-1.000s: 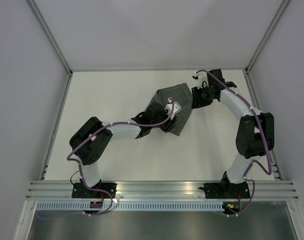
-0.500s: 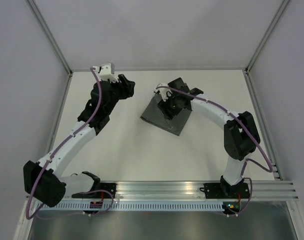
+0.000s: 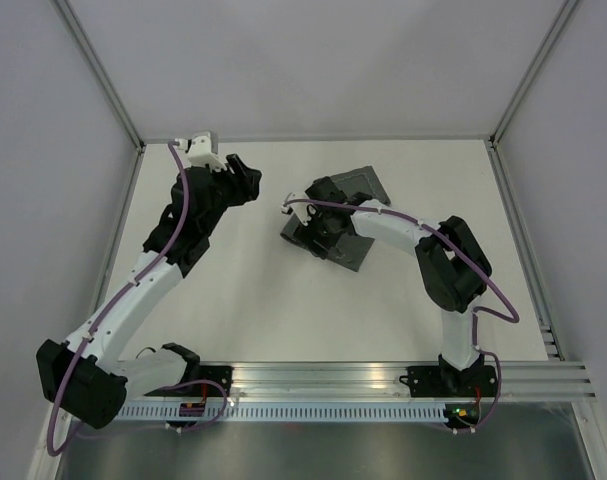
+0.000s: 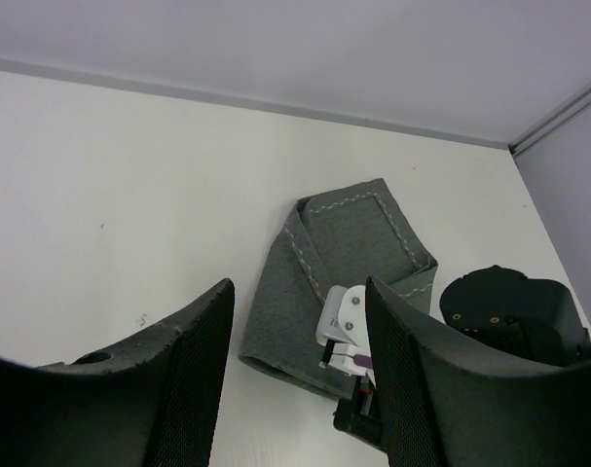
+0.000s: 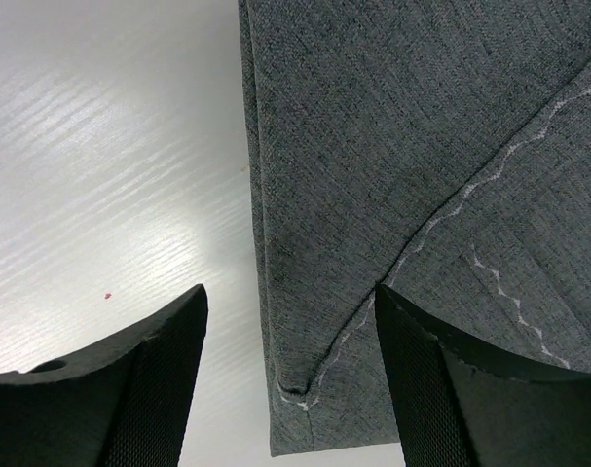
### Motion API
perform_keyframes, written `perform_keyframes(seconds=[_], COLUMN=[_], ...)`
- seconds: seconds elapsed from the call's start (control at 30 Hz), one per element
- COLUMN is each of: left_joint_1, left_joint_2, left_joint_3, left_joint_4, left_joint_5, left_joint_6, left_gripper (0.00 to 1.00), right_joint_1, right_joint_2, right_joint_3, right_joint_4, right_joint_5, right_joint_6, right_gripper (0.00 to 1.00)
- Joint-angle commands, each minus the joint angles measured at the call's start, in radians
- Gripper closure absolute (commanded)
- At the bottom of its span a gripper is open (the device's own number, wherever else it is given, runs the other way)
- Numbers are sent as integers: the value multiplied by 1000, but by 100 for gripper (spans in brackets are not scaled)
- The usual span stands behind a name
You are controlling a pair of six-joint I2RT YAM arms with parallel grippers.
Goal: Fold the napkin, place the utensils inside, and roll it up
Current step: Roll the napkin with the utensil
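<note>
The napkin (image 3: 363,186) lies folded into a dark grey bundle with pale stitching near the middle of the white table. It also shows in the left wrist view as the napkin (image 4: 319,255). My right gripper (image 3: 301,228) hovers low over its left edge, open, with the napkin (image 5: 412,185) under and between its fingers (image 5: 154,384) but not pinched. My left gripper (image 3: 245,180) is off to the far left, away from the cloth. It looks at it from a distance, open and empty (image 4: 300,375). No utensils are in view.
Grey enclosure walls and a metal post (image 3: 103,80) border the table at the back and sides. An aluminium rail (image 3: 323,380) with the arm bases runs along the near edge. The right arm's wrist (image 4: 349,326) sits over the napkin's near end.
The left arm left the napkin and swung to the far left. The right arm came from the right onto the napkin and slid to its left edge. Both grippers opened wider.
</note>
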Motion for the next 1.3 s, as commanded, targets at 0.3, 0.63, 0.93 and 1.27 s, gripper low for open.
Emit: perform_keyframes(seconds=[0.3,0.63,0.93,1.27], left_joint_1=[15,16,16,15], left_joint_2=[36,54,73,50], left_joint_3=[-25,-60,-101,-152], left_joint_4=[9,43,72,122], left_joint_5=[36,43,52,69], left_joint_6=[-29,-15,-2,5], left_gripper=[38,38,39,40], right_joint_1=[13,-3,-9,-10], right_joint_2=[12,47,67,89], right_joint_3=[-46,-98,-136,-167], right_joint_4=[48,74,85,71], right_joint_5=[10,12,35,56], right_joint_6=[-101,-159,-198,-233], right_gripper=[28,32,49,78])
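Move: The right hand hangs open over the napkin's near edge, which lies about 4 cm below the fingers and 1 cm to the right. Down at that level, the napkin's left corner is some 8 cm left and 3 cm ahead, its near right corner about 7 cm right and 4 cm back. From the left hand, that near edge lies roughly 11 cm right, 1 cm back and 30 cm below. Right hand sinks about 3.5 cm onto the napkin's near edge and pinches it; left lowers some 8 cm. ##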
